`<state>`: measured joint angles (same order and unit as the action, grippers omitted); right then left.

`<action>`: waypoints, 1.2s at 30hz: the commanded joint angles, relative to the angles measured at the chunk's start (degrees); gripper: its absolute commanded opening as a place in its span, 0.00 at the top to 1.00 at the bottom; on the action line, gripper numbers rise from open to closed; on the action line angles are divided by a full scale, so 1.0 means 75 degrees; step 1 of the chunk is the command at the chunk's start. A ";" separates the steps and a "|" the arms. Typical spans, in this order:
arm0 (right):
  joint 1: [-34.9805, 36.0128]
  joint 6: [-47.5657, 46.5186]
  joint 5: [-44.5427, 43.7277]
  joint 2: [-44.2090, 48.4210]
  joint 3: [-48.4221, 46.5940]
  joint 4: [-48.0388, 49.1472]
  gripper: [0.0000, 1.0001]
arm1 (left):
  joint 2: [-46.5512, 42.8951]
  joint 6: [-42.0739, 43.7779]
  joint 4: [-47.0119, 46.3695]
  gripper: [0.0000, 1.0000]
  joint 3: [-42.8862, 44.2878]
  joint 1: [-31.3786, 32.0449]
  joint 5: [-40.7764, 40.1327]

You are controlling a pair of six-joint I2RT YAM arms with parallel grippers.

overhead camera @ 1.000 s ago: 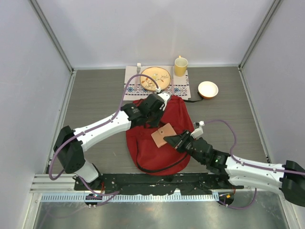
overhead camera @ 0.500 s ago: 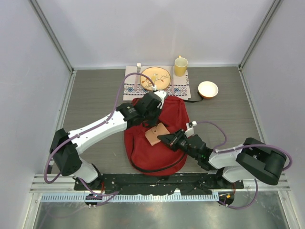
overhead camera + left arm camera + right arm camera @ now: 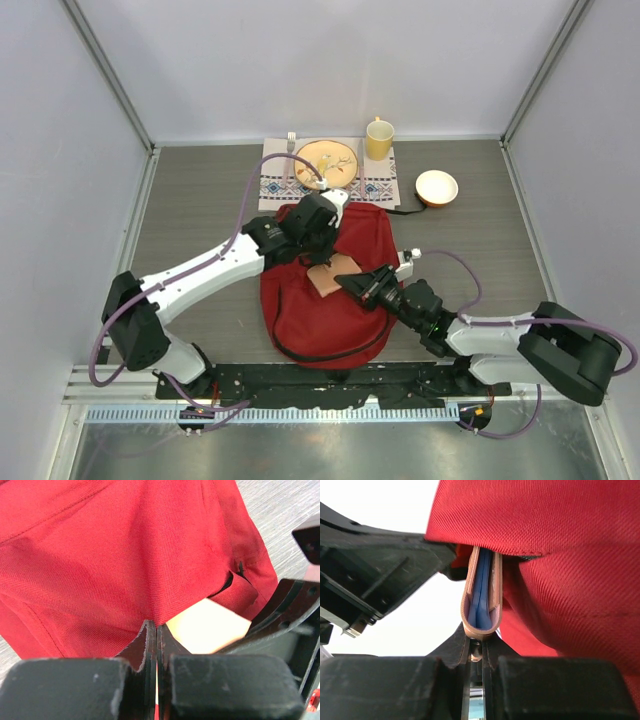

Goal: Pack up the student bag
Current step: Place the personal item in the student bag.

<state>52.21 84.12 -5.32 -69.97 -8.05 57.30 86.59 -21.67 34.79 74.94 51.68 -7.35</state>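
The student bag (image 3: 320,315), a big red backpack, lies flat in the middle of the table. My left gripper (image 3: 322,254) is shut on a fold of its red fabric (image 3: 125,555) and holds that flap up; its jaws (image 3: 156,628) are pressed together. My right gripper (image 3: 352,284) is shut on the edge of a flat brown leather case (image 3: 324,277) with blue inside (image 3: 481,600). The case's far end is tucked under the lifted red flap (image 3: 560,555). In the left wrist view the case (image 3: 210,630) shows pale just below the flap.
At the back lies an embroidered placemat (image 3: 275,185) with a wooden plate (image 3: 327,163) and a fork (image 3: 291,145). A yellow mug (image 3: 379,139) stands beside it and a small orange bowl (image 3: 436,187) to the right. A black strap (image 3: 400,210) trails from the bag's right side.
My right gripper has carried the brown case slightly left and toward the back over the bag, so its far end now sits under the flap. The left gripper has kept its hold on the fabric.
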 commanded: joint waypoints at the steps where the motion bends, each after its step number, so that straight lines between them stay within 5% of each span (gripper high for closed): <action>1: -0.0385 -0.0270 -0.0509 0.0681 -0.0285 -0.0384 0.99 | -0.0552 -0.0473 -0.0571 1.00 -0.0089 0.0047 0.0534; 17: -0.0937 -0.0515 -0.1552 0.1268 -0.0354 -0.1101 0.99 | -0.0611 -0.2419 -0.1416 1.00 -0.0300 0.0105 0.1039; 27: -0.0832 -0.0868 -0.1470 -0.0618 -0.1234 -0.0046 0.99 | -0.0459 -0.2232 -0.1357 1.00 -0.0054 0.0105 0.0782; 36: -0.0656 -0.0880 -0.2558 -0.1988 -0.1996 0.0201 0.95 | -0.0353 -0.1939 -0.1052 1.00 0.0251 0.0105 0.0547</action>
<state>46.72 78.56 -17.98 -81.58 -18.24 54.72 84.79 -36.99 28.47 72.79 51.79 -3.55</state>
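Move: The bag's opening, where the wallet in the right fingers is headed, is about 5 cm ahead of that hand, 2 cm to its left and slightly lower. The wallet's middle sits some 3 cm ahead and 3 cm left of it. The lip pinched by the left fingers is roughly 5 cm ahead, 5 cm left and 1 cm up, the near black band 15 cm back, 2 cm left. From the left hand the opening is level, 3 cm right, 2 cm below. The wallet, still gripped, is carried by the right hand about 9 cm forward into the bag under the raised lip, swinging some 4 cm right on the way, then sinking slightly and coming back left as the wrist turns about 15 degrees clockwise. The left fingers keep their pinch on the lip, shifting it 3 cm right and a little up while rolling their left side down. ##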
